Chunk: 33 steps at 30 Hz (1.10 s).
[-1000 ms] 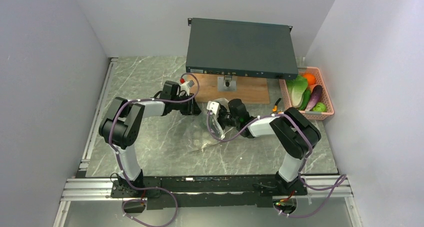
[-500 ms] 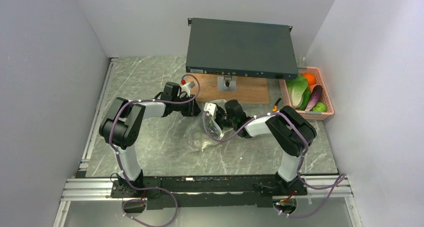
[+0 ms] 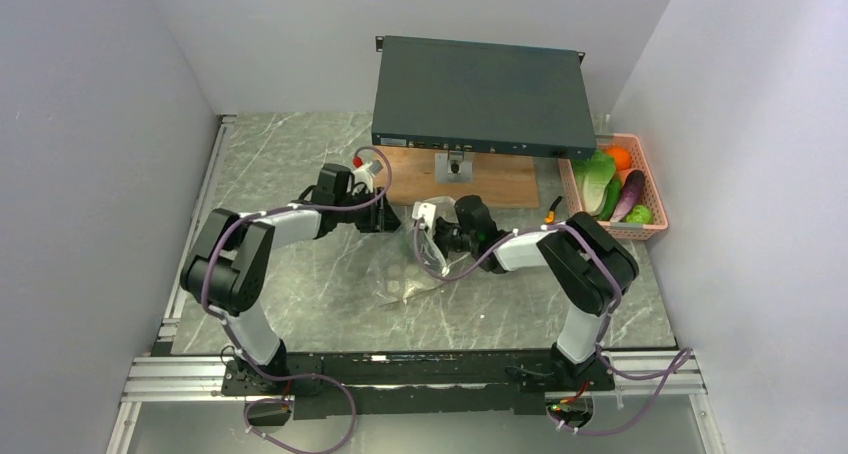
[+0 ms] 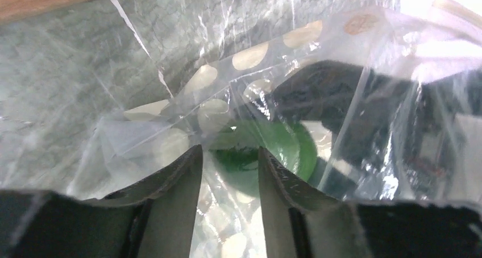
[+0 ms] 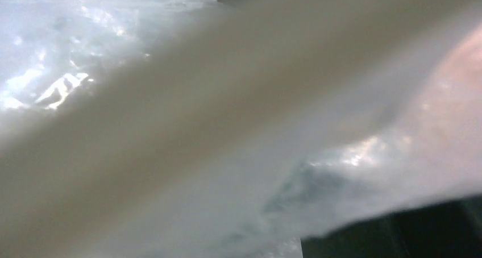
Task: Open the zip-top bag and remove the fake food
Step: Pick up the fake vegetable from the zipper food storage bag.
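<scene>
The zip-top bag (image 3: 410,276) is clear plastic with white oval dots, crumpled on the marble table between my two grippers. In the left wrist view the zip-top bag (image 4: 250,56) fills the frame, and a round green piece of fake food (image 4: 284,147) shows through it. My left gripper (image 4: 229,151) has its jaws apart, with bag film in the gap and just beyond the tips. From above, the left gripper (image 3: 388,217) meets the bag's left side. My right gripper (image 3: 428,236) is pushed into the bag from the right. Blurred plastic (image 5: 170,155) covers its wrist view and hides its fingers.
A pink basket (image 3: 655,189) at the right wall holds lettuce (image 3: 597,179), an orange ball (image 3: 619,157), a purple piece (image 3: 630,194) and a green piece (image 3: 640,214). Orange-handled pliers (image 3: 553,211) lie beside it. A dark metal box (image 3: 480,99) overhangs a wooden board (image 3: 500,184) at the back.
My left arm has shifted, its elbow swinging left, and its jaws have widened. The right gripper has shifted slightly at the bag, and the plastic has bunched closer to it.
</scene>
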Each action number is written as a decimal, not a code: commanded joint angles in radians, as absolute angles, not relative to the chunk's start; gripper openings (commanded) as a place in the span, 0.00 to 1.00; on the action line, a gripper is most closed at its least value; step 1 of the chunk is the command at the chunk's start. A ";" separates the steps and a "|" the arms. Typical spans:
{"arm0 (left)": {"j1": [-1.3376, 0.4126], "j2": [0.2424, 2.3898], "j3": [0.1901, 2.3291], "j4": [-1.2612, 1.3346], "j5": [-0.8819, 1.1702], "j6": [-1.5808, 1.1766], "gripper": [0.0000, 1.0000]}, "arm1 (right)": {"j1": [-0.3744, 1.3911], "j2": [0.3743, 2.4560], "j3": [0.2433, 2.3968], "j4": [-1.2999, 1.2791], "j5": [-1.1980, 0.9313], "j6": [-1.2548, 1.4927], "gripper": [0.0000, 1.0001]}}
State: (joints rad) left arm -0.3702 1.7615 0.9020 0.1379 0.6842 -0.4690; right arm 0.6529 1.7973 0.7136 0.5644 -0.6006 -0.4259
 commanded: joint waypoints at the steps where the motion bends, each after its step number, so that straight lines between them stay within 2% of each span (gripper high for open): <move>1: -0.328 1.642 0.878 0.128 0.665 -0.475 0.49 | 0.596 1.691 0.732 0.598 -0.706 -0.411 0.26; 10: -0.279 1.496 0.823 0.157 0.674 -0.439 0.69 | 0.560 1.609 0.743 0.447 -0.838 -0.424 0.20; 19: -0.170 1.264 0.705 0.180 0.693 -0.389 0.74 | 0.510 1.558 0.782 0.284 -0.906 -0.484 0.20; 23: -0.155 1.192 0.669 0.199 0.830 -0.298 0.81 | 0.511 1.553 0.786 0.254 -0.888 -0.508 0.20; 28: -0.164 1.105 0.542 0.353 0.996 -0.243 0.83 | 0.510 1.553 0.781 0.263 -0.882 -0.500 0.20; 33: -0.267 1.042 0.456 0.349 0.900 -0.076 0.86 | 0.510 1.556 0.788 0.270 -0.883 -0.497 0.20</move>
State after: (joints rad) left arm -0.1894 1.0794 0.4850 0.2981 0.8963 -0.2462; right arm 0.5102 1.5852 0.7528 0.2523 -0.8474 -0.4828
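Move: The right hand already grips the green vegetable inside the zip-top bag; the basket it is bound for stands about 42 cm to the right and 11 cm farther out. The wooden board lies some 14 cm ahead and 7 cm right of that hand, the pliers about 27 cm right and 5 cm ahead. From the left hand, the green vegetable is roughly 6 cm to the right, 3 cm back and 3 cm lower. Still gripping the green vegetable, right hand rises about 6 cm, shifting right; left opens, retreating up, back, left. ##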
